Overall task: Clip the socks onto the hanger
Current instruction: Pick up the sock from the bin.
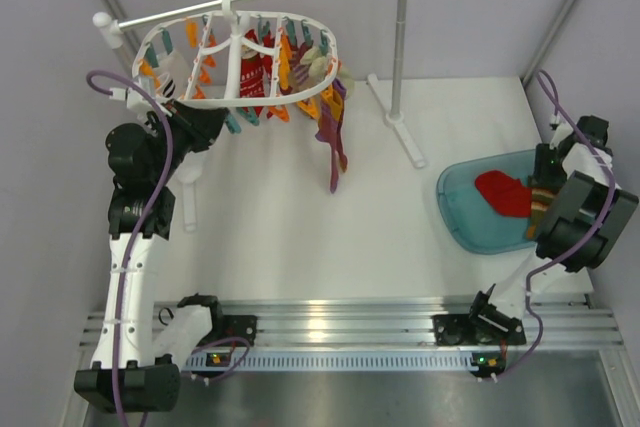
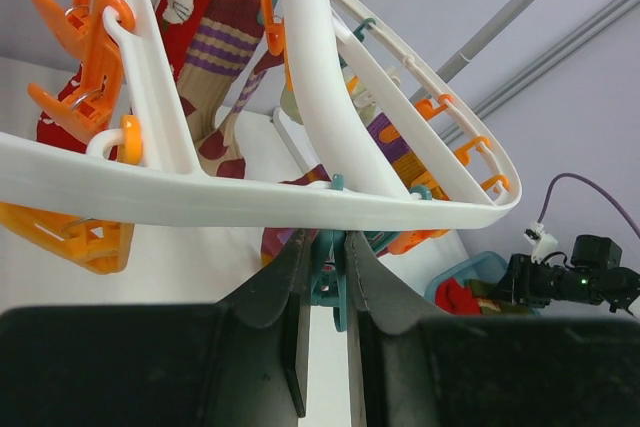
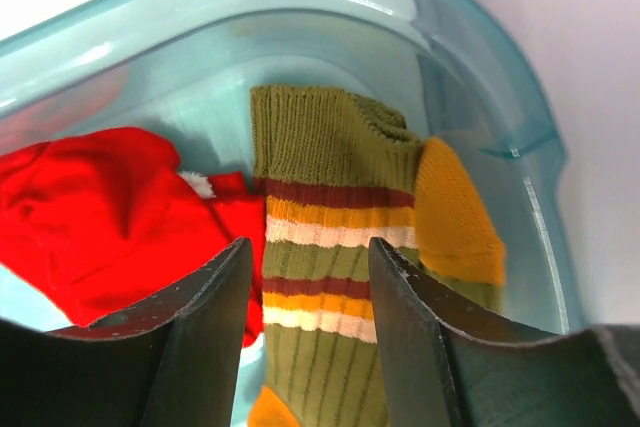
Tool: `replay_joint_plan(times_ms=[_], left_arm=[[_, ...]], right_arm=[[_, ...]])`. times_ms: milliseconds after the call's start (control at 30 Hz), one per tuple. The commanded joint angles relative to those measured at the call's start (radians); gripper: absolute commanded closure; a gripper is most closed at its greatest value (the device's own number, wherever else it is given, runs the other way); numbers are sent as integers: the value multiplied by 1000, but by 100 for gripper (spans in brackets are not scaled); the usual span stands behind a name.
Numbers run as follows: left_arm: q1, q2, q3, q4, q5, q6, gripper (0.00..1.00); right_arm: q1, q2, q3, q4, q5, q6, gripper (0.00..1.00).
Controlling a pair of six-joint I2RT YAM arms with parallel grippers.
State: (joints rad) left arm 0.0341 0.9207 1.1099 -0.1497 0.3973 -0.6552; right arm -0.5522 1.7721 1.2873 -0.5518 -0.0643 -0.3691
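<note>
The white oval hanger (image 1: 327,45) hangs from the rod at the back left, with several socks clipped on. In the left wrist view its rim (image 2: 250,202) runs just above my fingers. My left gripper (image 1: 213,123) (image 2: 325,265) is shut on a teal clip (image 2: 328,285) under the near rim. An olive sock (image 3: 330,177) with orange, brown and white stripes lies in the teal tray (image 1: 465,219) at the right, partly hidden in the top view (image 1: 539,203). My right gripper (image 1: 546,179) (image 3: 308,243) is open just above it, a finger on each side.
A red sock (image 1: 503,193) (image 3: 90,207) lies in the tray left of the olive one. The white stand's pole (image 1: 399,42) and foot (image 1: 405,135) are at the back middle. A purple sock (image 1: 334,142) hangs low from the hanger.
</note>
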Motion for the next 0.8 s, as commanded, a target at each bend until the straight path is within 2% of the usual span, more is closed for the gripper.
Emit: replay_joint_plan(times_ms=[0,200,300,500,600,633,767], left_arm=[[7,-10,10,32,-35,9,100],[6,-17,7,30,-37,11,100],[7,-17,8,30,-38,12,100],[7,-17,7,33,-35,9,100],[6,-17,8,38,-35,14,100],[6,-17,8,36,-34,17,100],[7,-22,8,36,-34,16,100]], right_arm=[[-11,21,-11,75,21,70,50],[-11,65,-26,122,44,113,50],[-12,73,-32,141,49,125,55],[-14,90,-16,130,47,145,72],[-18,90,-2,110,38,151,90],[-20,86,0,99,21,153,100],[-18,4,-23,41,-87,142,100]])
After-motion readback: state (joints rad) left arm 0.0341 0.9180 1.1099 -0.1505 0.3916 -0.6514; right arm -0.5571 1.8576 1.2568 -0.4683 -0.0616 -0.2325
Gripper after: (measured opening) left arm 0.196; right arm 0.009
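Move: The striped green sock lies under the open right fingers: its middle is some 4 cm back, about level sideways and 4 cm below. The red sock lies about 10 cm to this hand's left and 2 cm back, the orange heel some 6 cm to its right and straight level with it, both at about the same depth. From the left hand, the striped sock is roughly 75 cm to the right, 3 cm back and 38 cm below. Down by about 4 cm goes the right hand, onto the striped sock just below its cuff, the wrist turning slightly clockwise. The half-open fingers begin to shut as the descent eases and finish almost in place, pinching the knit between their tips. The left hand stays still, keeping its fingers on the teal clip at the hanger's rim. ##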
